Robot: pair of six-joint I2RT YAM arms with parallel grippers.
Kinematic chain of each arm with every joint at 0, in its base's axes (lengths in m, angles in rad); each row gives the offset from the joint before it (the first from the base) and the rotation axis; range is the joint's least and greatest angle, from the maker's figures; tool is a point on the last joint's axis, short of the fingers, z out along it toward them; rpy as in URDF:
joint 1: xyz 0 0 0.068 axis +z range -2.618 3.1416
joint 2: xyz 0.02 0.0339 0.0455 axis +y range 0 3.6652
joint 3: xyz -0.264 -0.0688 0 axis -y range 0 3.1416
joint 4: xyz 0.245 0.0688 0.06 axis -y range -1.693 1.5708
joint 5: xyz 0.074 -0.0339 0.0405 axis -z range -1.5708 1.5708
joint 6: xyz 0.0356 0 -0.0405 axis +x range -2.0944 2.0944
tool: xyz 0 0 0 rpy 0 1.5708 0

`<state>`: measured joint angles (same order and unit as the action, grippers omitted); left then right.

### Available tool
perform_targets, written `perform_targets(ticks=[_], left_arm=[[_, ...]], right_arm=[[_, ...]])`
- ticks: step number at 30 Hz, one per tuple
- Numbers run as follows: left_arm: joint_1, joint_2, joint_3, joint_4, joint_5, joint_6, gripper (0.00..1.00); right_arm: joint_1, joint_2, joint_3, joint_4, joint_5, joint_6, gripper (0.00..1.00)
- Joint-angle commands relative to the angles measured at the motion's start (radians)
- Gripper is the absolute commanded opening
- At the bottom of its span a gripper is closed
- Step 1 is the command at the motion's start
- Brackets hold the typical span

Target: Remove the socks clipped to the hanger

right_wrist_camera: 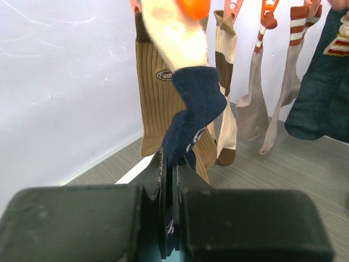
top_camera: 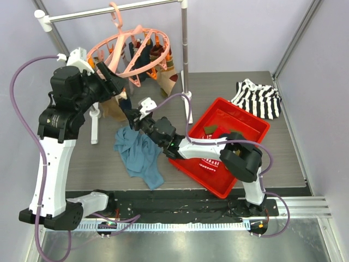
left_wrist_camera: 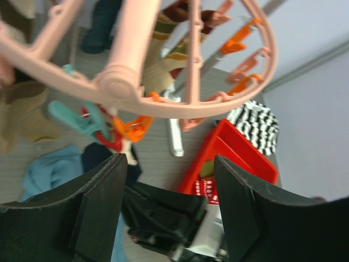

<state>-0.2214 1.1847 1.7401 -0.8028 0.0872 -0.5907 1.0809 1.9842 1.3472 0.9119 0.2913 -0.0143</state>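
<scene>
The salmon-pink ring hanger (top_camera: 132, 52) hangs by its hook from the grey rail (top_camera: 109, 11), tilted, with several socks (top_camera: 163, 73) clipped under it. My right gripper (right_wrist_camera: 173, 176) is shut on the lower end of a navy sock (right_wrist_camera: 193, 106), which hangs cream-topped from an orange clip (right_wrist_camera: 192, 6). In the top view the right gripper (top_camera: 132, 116) sits below the hanger's middle. My left gripper (left_wrist_camera: 170, 183) is open and holds nothing; it sits just under the hanger ring (left_wrist_camera: 136, 82), at the hanger's left rim in the top view (top_camera: 106, 76).
A red tray (top_camera: 248, 126) at centre right holds a few loose socks (top_camera: 211, 131). A blue cloth (top_camera: 139, 155) lies in front of the hanger. A black-and-white striped garment (top_camera: 257, 98) lies at the back right. The rail's upright post (top_camera: 185, 54) stands beside the hanger.
</scene>
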Motion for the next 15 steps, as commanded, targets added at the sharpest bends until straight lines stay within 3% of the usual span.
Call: perform_targets(ticks=[1,5,15], left_arm=[[-0.003,-0.017,0.042,-0.107,-0.191,0.017,0.69],[-0.003,0.004,0.038,-0.136,-0.288,0.005,0.67],[-0.003,0.018,-0.011,-0.076,-0.38,-0.011,0.65]], right_arm=[[0.014,-0.085,-0.043,0.048,0.006,0.037,0.01],[0.024,-0.108,-0.06,0.048,0.005,0.033,0.01],[0.042,-0.131,-0.082,0.039,-0.035,0.039,0.01]])
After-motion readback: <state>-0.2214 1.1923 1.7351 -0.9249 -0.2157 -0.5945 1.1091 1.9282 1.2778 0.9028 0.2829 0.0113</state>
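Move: From the left hand's open fingers, the teal clip holding the navy-and-cream sock lies about 6 cm ahead, 4 cm to the left and 5 cm lower. An empty orange clip is level with the teal one ahead and 3 cm to its right; the brown sock hangs some 4 cm beyond the teal clip, 5 cm to its left, and about 9 cm lower. The right hand grips the sock's navy part; from it the teal clip is about 12 cm up, 3 cm ahead and 2 cm left. Still pinching the sock's navy part below its clip, the right hand draws it back about 2 cm with its fingers shut. The left hand swings left about 5 cm and sinks some 3 cm towards the teal clip, turning about 15 degrees counter-clockwise and tipping and rolling slightly, its fingers staying open as it brings the gap into line with the clip. ##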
